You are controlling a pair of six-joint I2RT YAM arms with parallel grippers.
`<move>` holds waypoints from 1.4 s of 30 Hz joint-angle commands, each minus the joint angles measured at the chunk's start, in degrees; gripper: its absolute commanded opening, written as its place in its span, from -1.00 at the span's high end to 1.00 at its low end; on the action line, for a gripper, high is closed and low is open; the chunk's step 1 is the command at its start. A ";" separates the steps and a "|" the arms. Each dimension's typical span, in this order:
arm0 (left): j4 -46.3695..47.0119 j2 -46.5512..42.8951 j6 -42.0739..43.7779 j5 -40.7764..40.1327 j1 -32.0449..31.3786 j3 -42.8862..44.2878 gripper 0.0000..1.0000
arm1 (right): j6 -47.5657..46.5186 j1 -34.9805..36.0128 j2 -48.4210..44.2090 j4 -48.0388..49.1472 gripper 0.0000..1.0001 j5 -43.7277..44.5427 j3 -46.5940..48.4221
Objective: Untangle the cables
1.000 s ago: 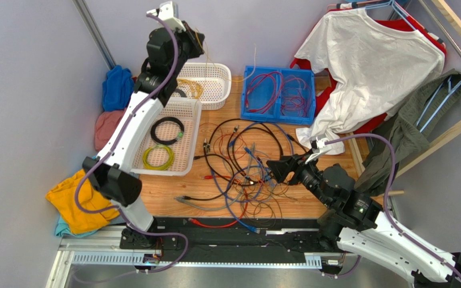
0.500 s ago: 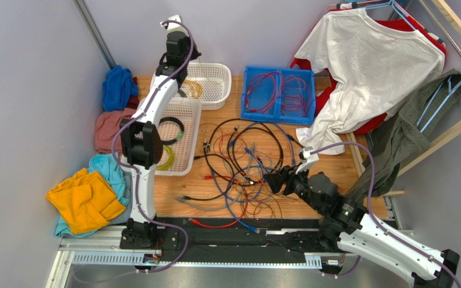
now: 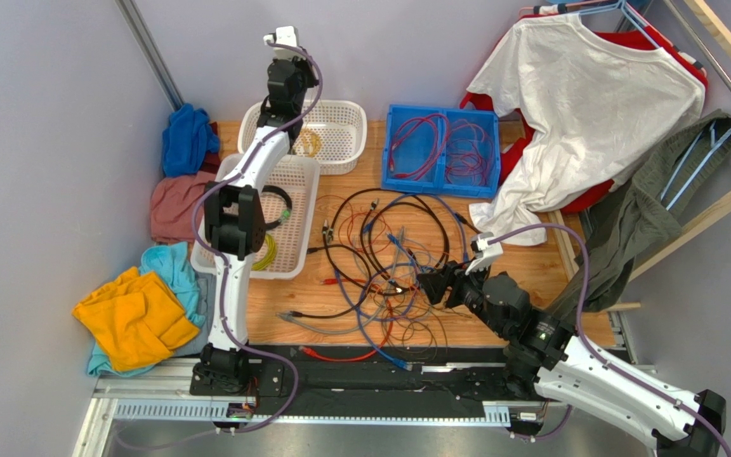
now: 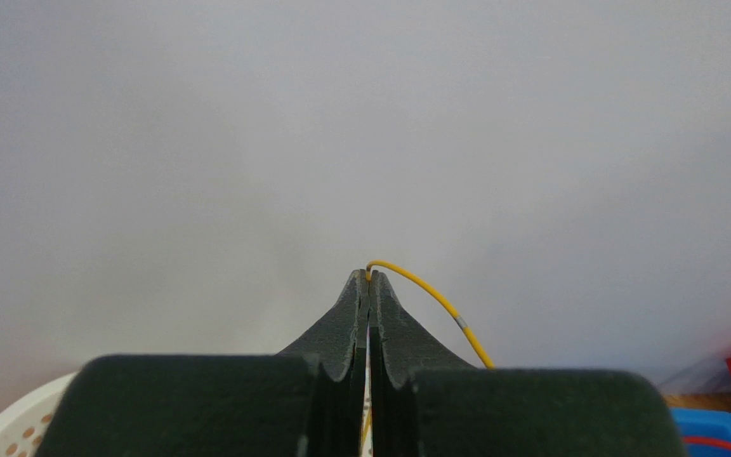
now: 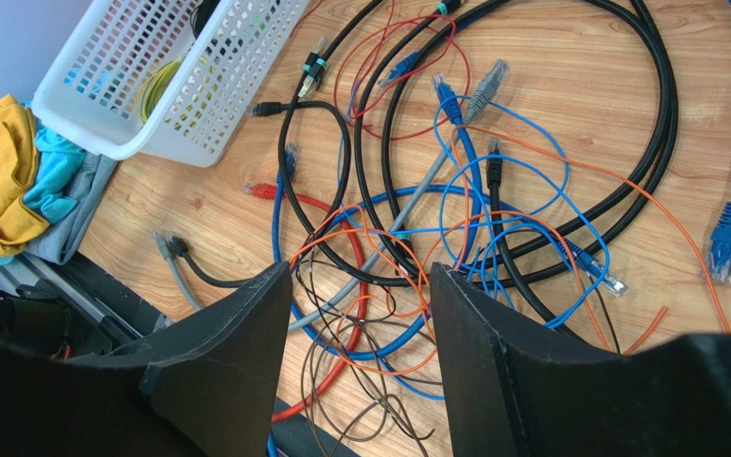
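The cables lie in a loose tangle on the wooden table: black, blue, orange, red, grey and thin brown strands with small plugs. My right gripper hovers over the tangle's near right part, open; in the right wrist view its fingertips straddle orange, blue and brown strands without pinching any. My left gripper is raised at the back over the far white basket, facing the wall. It is shut on a thin yellow wire that arcs out from the tips to the right.
A near white basket holds a black coil and a yellow-green coil. A blue bin holds red cables. Cloths lie at the left, and shirts hang at the right. A black rail edges the table's front.
The left arm has straightened up, its elbow rising from low at the left, with the gripper coming lower at the back. The right gripper came straight down over the tangle.
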 commanded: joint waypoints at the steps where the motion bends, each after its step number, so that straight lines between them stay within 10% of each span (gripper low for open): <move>1: 16.12 -3.23 4.39 5.96 0.32 0.72 1.00 | -1.43 0.21 -1.26 2.77 -0.17 1.82 -0.25; 20: 9.37 5.48 -2.11 8.52 7.00 -1.73 0.96 | -1.96 0.12 0.58 3.47 -0.15 2.35 -0.60; 22: 6.40 6.09 -1.58 8.26 7.00 -0.42 0.57 | -1.79 0.03 1.46 3.65 -0.15 1.91 -0.43; 24: 4.19 6.27 -1.67 7.90 7.00 0.90 -0.40 | -1.61 0.03 1.46 3.56 -0.14 1.65 -0.42; 26: 4.52 4.61 -3.16 6.07 7.00 -0.40 -0.88 | -1.26 0.03 1.38 3.65 -0.14 1.73 -0.51; 42: 17.73 -34.05 -8.78 -0.88 -3.54 -36.60 -0.92 | 0.68 0.12 -1.79 -3.46 -0.16 9.80 4.92</move>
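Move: I still pinch the end of a yellow cable in my left hand, high above the far white basket, whose middle lies about 4 cm to my left, roughly 2 cm ahead and 26 cm down. The near basket is some 20 cm back and 11 cm left, the blue box about 30 cm right and 2 cm back, both about as low. From my right hand, the far basket is about 52 cm ahead, 28 cm left and 10 cm lower. My left hand bobs up about 8 cm, fingers tilting upward, then whips down some 18 cm with a swing left and slightly forward over the far basket as the fingers tip down again. Low in that dip they spring wide open and let go of the yellow cable; then I draw back about 10 cm and climb, empty, towards my base. ##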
